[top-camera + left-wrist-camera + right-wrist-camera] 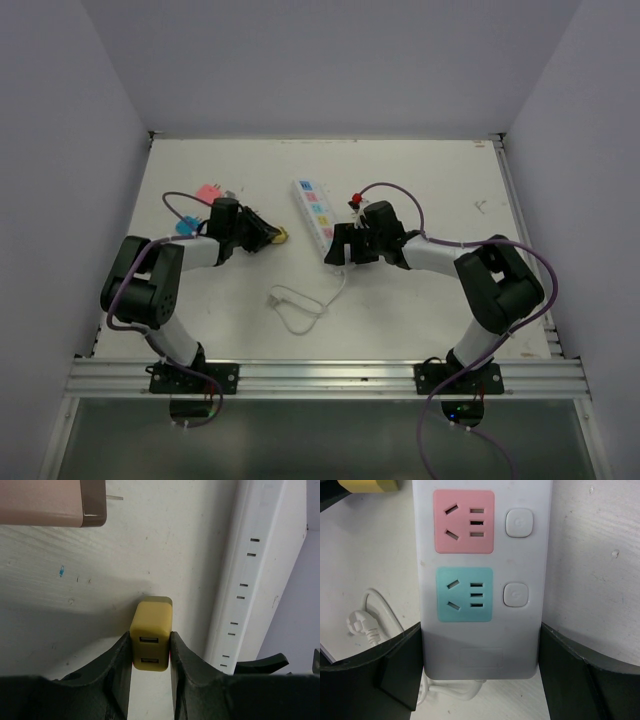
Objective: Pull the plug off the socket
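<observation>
The plug [151, 630] is a small yellow block with two USB slots facing the left wrist camera. My left gripper [151, 645] is shut on it, one finger on each side. It is out of the socket, just left of the strip over the table [281, 237]. The socket [480, 580] is a long white power strip with pastel outlet faces, lying slanted at mid table [313, 210]. My right gripper [481, 640] is shut on its near end, and both fingers [407, 665] press the strip's long sides. Its pink and teal outlets are empty.
The strip's thin white cord [300, 305] loops toward the near edge, its plug end [362, 625] lying left of the strip. A pink adapter [208, 193] and a blue one [185, 227] lie at the left. The pink one's prongs [114, 498] show.
</observation>
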`<state>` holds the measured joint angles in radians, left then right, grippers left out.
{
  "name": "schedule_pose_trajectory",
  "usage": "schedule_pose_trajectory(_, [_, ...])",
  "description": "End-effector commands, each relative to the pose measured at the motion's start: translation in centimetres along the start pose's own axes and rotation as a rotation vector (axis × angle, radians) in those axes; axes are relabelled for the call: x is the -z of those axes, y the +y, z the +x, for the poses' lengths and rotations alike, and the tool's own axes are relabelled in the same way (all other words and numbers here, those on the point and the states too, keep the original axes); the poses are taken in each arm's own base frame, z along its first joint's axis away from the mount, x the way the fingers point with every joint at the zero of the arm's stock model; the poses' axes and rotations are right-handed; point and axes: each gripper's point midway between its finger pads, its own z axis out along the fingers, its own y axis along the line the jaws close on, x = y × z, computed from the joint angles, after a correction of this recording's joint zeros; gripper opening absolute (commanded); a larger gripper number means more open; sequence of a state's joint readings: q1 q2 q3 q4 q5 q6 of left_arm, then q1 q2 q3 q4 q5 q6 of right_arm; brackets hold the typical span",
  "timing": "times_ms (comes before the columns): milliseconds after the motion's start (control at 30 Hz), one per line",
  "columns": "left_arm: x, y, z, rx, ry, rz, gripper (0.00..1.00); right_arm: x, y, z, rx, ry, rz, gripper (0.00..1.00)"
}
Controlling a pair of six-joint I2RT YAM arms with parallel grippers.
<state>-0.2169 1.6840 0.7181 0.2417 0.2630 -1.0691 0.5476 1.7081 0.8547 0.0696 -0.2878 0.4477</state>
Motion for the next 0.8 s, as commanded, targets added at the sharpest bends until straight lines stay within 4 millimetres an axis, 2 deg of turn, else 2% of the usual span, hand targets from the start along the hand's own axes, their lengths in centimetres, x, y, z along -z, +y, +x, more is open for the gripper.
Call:
schedule_pose_trajectory(0, [-0.3, 0.1, -1.3, -0.027, -0.029, 0.004, 0.39, 0.4, -5.1, 6.4, -0.067, 0.189, 0.183, 0.0])
schedule_pose_trajectory(67, [-0.1, 0.4, -1.4, -0.025, -0.034, -0.008, 0.48, 0.4, -5.2, 6.3, -0.067, 0.188, 0.184, 0.0])
schedule_pose_trajectory(167, [0.3, 0.6, -1.7, -0.049, -0.042, -0.025, 0.7, 0.5, -5.1, 6.2, -0.065, 0.187, 0.184, 0.0])
schedule_pose_trajectory(200, [0.7, 0.6, -1.8, -0.06, -0.046, -0.033, 0.8, 0.6, -5.0, 6.1, -0.064, 0.184, 0.184, 0.0])
schedule_pose_trajectory(300, [1.4, 1.1, -2.0, -0.067, -0.061, -0.075, 0.97, 0.9, -5.0, 6.0, -0.062, 0.181, 0.191, 0.0])
schedule_pose_trajectory(333, [1.9, 0.7, -2.4, -0.081, -0.076, -0.075, 1.0, 1.0, -5.0, 6.0, -0.058, 0.179, 0.192, 0.0])
schedule_pose_trajectory(400, [2.6, 0.8, -2.7, -0.09, -0.089, -0.107, 0.99, 1.3, -5.0, 5.7, -0.058, 0.173, 0.199, 0.0])
schedule_pose_trajectory(467, [3.8, -0.4, -4.1, -0.124, -0.144, -0.106, 0.99, 1.6, -5.1, 5.7, -0.054, 0.176, 0.215, 0.0])
schedule_pose_trajectory(500, [4.5, 0.3, -3.7, -0.127, -0.13, -0.15, 0.99, 2.0, -5.1, 5.4, -0.048, 0.168, 0.219, 0.0])
schedule_pose_trajectory(533, [5.8, -0.8, -4.6, -0.161, -0.169, -0.132, 1.0, 2.2, -5.3, 5.1, -0.035, 0.159, 0.239, 0.0])
schedule_pose_trajectory(600, [7.5, -1.0, -5.6, -0.195, -0.228, -0.166, 1.0, 2.9, -5.5, 4.8, -0.024, 0.16, 0.262, 0.0])
schedule_pose_trajectory(633, [9.3, -2.3, -6.6, -0.24, -0.284, -0.144, 1.0, 3.1, -5.8, 4.7, -0.01, 0.16, 0.287, 0.0])
schedule_pose_trajectory(700, [11.4, -2.4, -7.7, -0.301, -0.343, -0.186, 1.0, 3.7, -6.3, 4.7, 0.0, 0.176, 0.328, 0.0])
schedule_pose_trajectory(733, [13.4, -3.8, -8.5, -0.33, -0.398, -0.164, 1.0, 4.0, -6.7, 4.6, 0.016, 0.173, 0.357, 0.0])
schedule_pose_trajectory(767, [14.5, -4.0, -9.2, -0.349, -0.438, -0.176, 1.0, 4.4, -7.0, 4.8, 0.024, 0.189, 0.382, 0.0])
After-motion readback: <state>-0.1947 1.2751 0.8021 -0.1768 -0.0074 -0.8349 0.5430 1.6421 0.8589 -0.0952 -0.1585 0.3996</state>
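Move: The yellow plug, already off the socket, is held right at the left hand's fingertips, low over the bare table. From that hand the brown plug lies about 5 cm ahead and 5 cm left, the pink one some 11 cm ahead and 14 cm left, and the socket's middle roughly 3 cm ahead and 9 cm right. The right hand grips the socket's near end, its middle about 9 cm ahead and 4 cm left; the yellow plug is some 6 cm ahead and 12 cm left of that hand. The yellow plug is let go as the left fingers spread wide almost in place, low over the table; only then does that hand climb some 10 cm and swing about 6 cm left, away from the socket, its left side rolling up nearly 20 degrees. The socket stays gripped in the right hand, which late on drags it about 3 cm right and tips its own left side down a little. ##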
